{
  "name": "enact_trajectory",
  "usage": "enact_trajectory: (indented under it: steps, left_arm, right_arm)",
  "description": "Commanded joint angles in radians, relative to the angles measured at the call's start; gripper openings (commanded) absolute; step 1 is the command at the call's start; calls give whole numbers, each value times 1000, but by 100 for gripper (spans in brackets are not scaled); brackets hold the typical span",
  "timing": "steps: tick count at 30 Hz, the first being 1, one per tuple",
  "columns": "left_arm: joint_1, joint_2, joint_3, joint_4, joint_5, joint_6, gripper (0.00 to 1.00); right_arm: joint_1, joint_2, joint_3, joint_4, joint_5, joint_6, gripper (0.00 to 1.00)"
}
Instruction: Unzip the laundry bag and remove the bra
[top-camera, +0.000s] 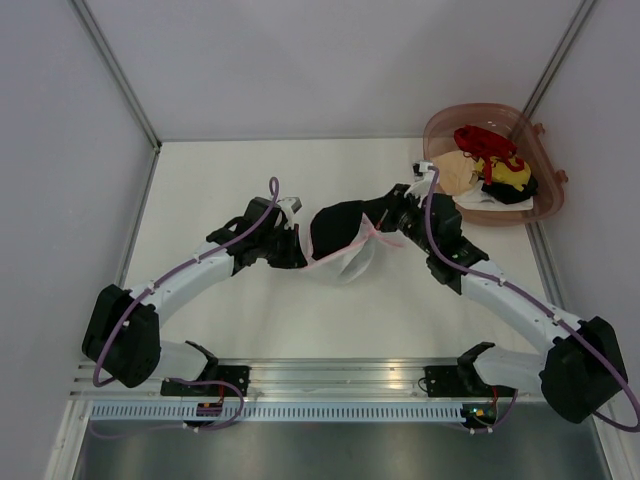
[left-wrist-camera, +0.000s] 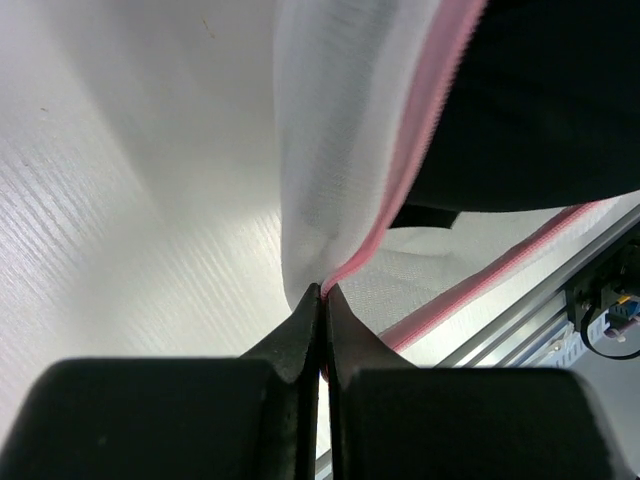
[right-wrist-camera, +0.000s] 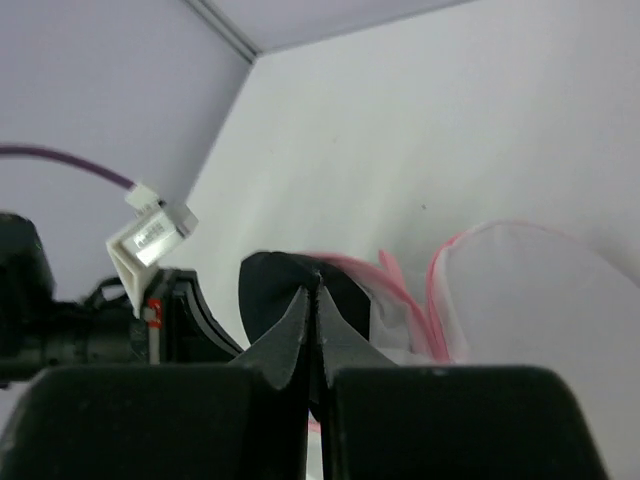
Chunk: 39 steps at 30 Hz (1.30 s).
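The laundry bag (top-camera: 352, 264) of white mesh with a pink zipper rim hangs open between my two grippers at the table's centre. A black bra (top-camera: 338, 228) bulges out of its open top. My left gripper (top-camera: 298, 250) is shut on the bag's pink rim. In the left wrist view its tips (left-wrist-camera: 322, 290) pinch the pink edge, with the mesh (left-wrist-camera: 340, 150) and the bra (left-wrist-camera: 540, 100) beyond. My right gripper (top-camera: 377, 222) is shut on the bra. In the right wrist view its tips (right-wrist-camera: 315, 285) bite the black fabric (right-wrist-camera: 262, 290), and the bag's mesh (right-wrist-camera: 530, 300) lies to the right.
A pinkish-brown plastic basket (top-camera: 440, 118) stands at the back right, holding red (top-camera: 485, 140), yellow (top-camera: 510, 175) and black garments. Side walls close in the table on the left, back and right. A metal rail (top-camera: 330, 375) runs along the near edge.
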Motion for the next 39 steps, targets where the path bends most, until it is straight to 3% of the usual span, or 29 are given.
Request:
enact_trajectory:
  steps: [1,3,9,13,16,26,32,35,39]
  left_arm:
    - [-3,-27,0,20,-9,-28,2]
    - [-3,-31,-1,20,-9,-28,2]
    - [-3,-32,-3,20,-7,-28,2]
    - [-3,-37,-3,18,-7,-26,2]
    - [-3,-43,-7,20,-12,-26,2]
    - [-3,-21,-3,24,-7,-34,2]
    - [-3,-35,-20,23,-11,-32,2]
    - [-3,-37,-23,23,-11,-31,2]
    - [-3,-35,-21,20,-12,-28,2]
  right_arm:
    - [-88,-39,-61,263,-82,199,0]
    - [-114,-46,-91,349,-98,266,0]
    - [-240,31,-180,818,-170,654,1]
    - [-281,287,-129,1314,-274,959,1]
    - [-274,443,-54,1538,-320,1131,0]
    - [-271,421,-14,1436,-348,995,0]
    - [-356,441,110,1318,-342,923,0]
    - [-422,436,184,1221,-336,870,0]
    - [-525,393,283,966,-302,729,0]
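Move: The black bra is already pinched at one end by the right fingers; its middle hangs about 10 cm left, 2 cm nearer the base and 6 cm lower, partly in the laundry bag's mouth. The bag's middle is some 10 cm left, 7 cm back and 15 cm below the right hand. The pink basket sits about 28 cm right, 20 cm ahead and 18 cm below. From the left hand, the bra is about 11 cm right, 6 cm ahead and 6 cm higher. Keeping its pinch on the bra, the right hand draws it out of the bag, while the left stays put and still grips the bag's pink edge as an anchor. The right hand goes rightward at first, next mainly forward with a brief dip, then climbs up and away to the right, ending roughly 16 cm higher, 11 cm farther out and 10 cm right. Early on the wrist rolls some 50 degrees, its left side rising. ##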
